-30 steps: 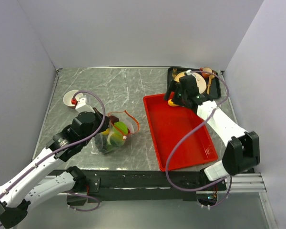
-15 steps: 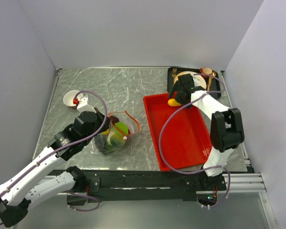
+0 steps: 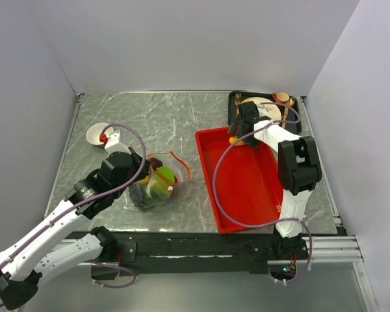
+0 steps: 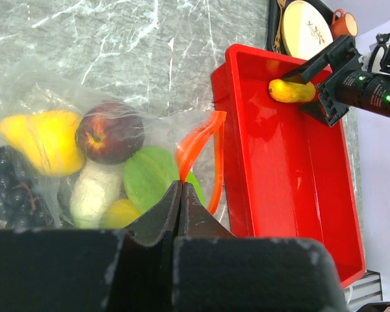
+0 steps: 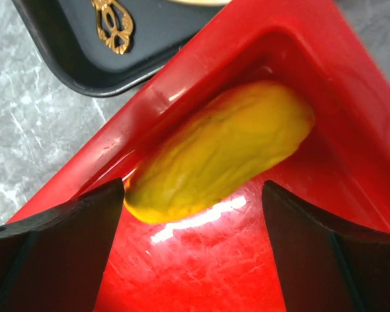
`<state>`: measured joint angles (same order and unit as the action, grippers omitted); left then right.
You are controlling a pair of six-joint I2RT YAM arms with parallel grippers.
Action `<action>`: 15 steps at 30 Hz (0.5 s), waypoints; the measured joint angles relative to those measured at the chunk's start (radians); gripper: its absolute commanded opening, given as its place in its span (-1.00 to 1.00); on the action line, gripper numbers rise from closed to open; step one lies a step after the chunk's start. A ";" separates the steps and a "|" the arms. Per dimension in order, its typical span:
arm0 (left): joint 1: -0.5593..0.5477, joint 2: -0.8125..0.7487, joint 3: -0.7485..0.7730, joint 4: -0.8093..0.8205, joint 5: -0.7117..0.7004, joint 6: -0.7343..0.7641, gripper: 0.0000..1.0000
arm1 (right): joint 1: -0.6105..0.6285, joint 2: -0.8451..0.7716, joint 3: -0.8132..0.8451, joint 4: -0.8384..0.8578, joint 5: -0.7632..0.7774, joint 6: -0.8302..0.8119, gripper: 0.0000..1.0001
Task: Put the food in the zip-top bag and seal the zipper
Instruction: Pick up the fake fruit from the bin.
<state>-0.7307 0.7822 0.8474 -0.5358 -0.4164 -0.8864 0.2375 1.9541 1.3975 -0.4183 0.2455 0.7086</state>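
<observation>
The clear zip-top bag lies left of the red tray, and its orange-red zipper stands open in a loop. Inside it are several foods: a yellow pear, a red fruit, a white piece, a green piece and dark grapes. My left gripper is shut on the bag's zipper edge and holds it up. A long yellow food lies at the tray's far end. My right gripper is open, with one finger on each side of that food's near end.
The red tray holds only the yellow food. Behind it, a black tray carries a cream plate, gold cutlery and an orange cup. A small bowl sits at the far left of the marble table.
The right arm has brought its open gripper down around the yellow food. The left arm and the bag have stayed put.
</observation>
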 measured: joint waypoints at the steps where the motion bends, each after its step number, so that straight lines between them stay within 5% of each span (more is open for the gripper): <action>1: 0.000 0.001 0.000 0.000 0.000 0.000 -0.98 | 0.000 0.002 -0.003 0.005 -0.006 -0.005 0.65; 7: 0.000 0.018 0.000 0.000 0.001 0.000 -0.99 | 0.000 -0.026 -0.132 0.113 -0.079 -0.020 -0.06; 15: 0.000 0.024 0.000 0.010 0.002 0.000 -0.98 | 0.031 -0.219 -0.374 0.190 -0.201 -0.108 0.13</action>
<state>-0.7307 0.8066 0.8474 -0.5262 -0.4149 -0.8860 0.2680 1.7348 1.0233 -0.2283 0.0448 0.6006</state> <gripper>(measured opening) 0.015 0.561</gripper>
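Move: The yellow fake fruit lies against the far wall of the red bin, its middle about 1 cm ahead, 1 cm to the right and roughly 2 cm below the right hand's open fingers, which straddle it. From that hand the plate sits some 10 cm farther out and 7 cm right; the filled zip-top bag is about 33 cm left and 19 cm back. From the left hand the fruit is roughly 19 cm ahead, 38 cm right and 20 cm down. The yellow fake fruit is pinched near its left end between the right hand's two fingers, which close about halfway as the hand sinks some 2 cm. The hand then speeds back towards its base, about 7 cm in all and 3 cm leftward, taking the fruit from the far wall and turning some 15 degrees counter-clockwise while staying low over the bin floor. ##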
